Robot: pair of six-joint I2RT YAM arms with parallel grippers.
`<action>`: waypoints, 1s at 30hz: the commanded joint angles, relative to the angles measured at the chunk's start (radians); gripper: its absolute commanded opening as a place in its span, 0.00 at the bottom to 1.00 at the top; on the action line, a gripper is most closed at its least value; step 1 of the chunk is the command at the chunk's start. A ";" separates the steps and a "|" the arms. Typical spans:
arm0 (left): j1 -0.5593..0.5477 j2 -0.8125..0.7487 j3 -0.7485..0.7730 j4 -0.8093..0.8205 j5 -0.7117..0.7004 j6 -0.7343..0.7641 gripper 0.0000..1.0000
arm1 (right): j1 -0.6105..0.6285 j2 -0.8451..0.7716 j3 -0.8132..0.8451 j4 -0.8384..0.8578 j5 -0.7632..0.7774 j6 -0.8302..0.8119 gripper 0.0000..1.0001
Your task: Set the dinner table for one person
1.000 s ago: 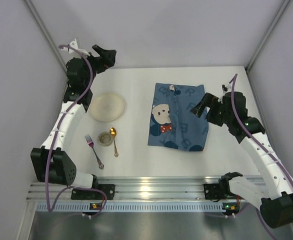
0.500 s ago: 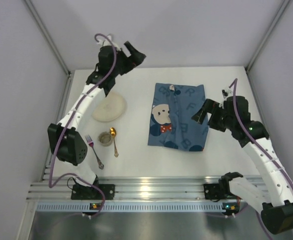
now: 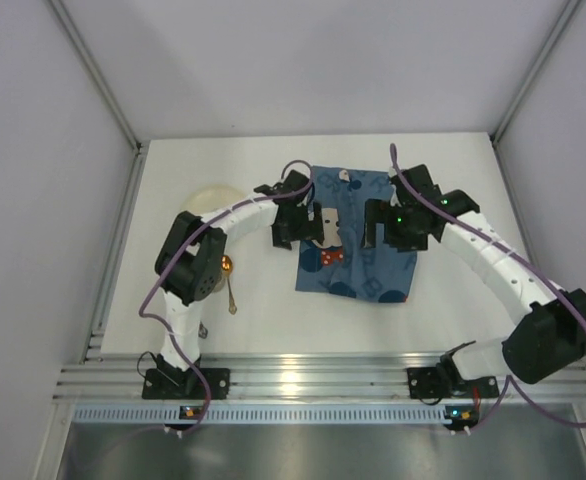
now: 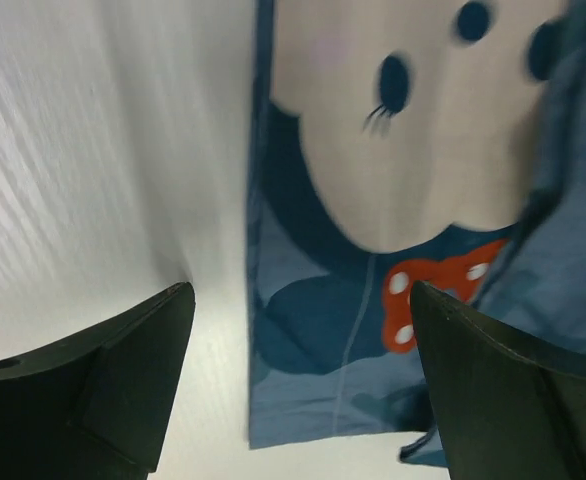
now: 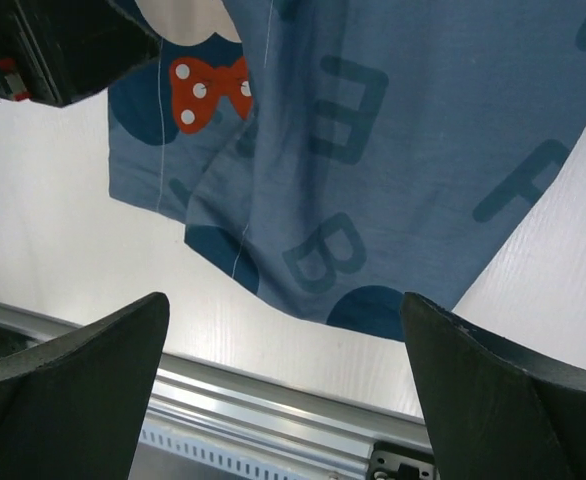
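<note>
The white dinner table (image 3: pixel 263 170) carries a blue cartoon-mouse cloth mat (image 3: pixel 358 265), partly folded over on itself. My left gripper (image 3: pixel 286 226) hovers over the mat's left edge, open and empty. In the left wrist view the mat's near left corner (image 4: pixel 323 330) lies between the spread fingers (image 4: pixel 103 380). My right gripper (image 3: pixel 379 228) hovers over the mat's right half, open and empty. In the right wrist view the mat (image 5: pixel 373 150) fills the upper part above the open fingers (image 5: pixel 513 390).
A cream plate (image 3: pixel 205 197) lies at the left, partly under my left arm. A gold spoon (image 3: pixel 229 285) lies nearer, beside the left arm's elbow, which hides whatever is there. The metal rail (image 3: pixel 303 375) runs along the near edge. My left gripper's body (image 5: pixel 63 45) shows in the right wrist view.
Both arms have swung inward. The left gripper moved from the far left corner to the mat's left edge. The right gripper moved from the mat's right edge to above the mat.
</note>
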 commanded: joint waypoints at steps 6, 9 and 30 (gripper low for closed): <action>0.014 0.015 -0.054 0.013 0.063 0.037 0.90 | 0.142 0.088 0.075 -0.065 0.079 0.026 0.97; 0.012 0.040 -0.050 0.039 0.115 0.046 0.85 | 0.179 0.126 0.090 -0.065 0.084 0.046 0.97; 0.001 0.169 -0.030 0.037 0.190 0.066 0.09 | 0.370 0.413 0.138 0.003 0.093 0.095 0.52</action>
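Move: The cloth's left edge, level with the red bow print, lies about 2 cm right and 1 cm back of the left hand, some 4 cm below. The bow is about 11 cm right, 1 cm back; the spoon about 15 cm left, 9 cm back. The cloth's near flap corner is about 16 cm left of the right hand, level with it fore-and-aft and 16 cm below; from there the bow is 9 cm farther out. Leftward and down, some 9 cm left and 8 cm lower and drawing slightly back, the right hand sweeps over the cloth's near part towards the flap corner, its fingers about half closing and still clear of the cloth. The left hand eases down and then right, about 3 cm each, and shuts its wide-open fingers, pinching the cloth's left edge beside the bow. ##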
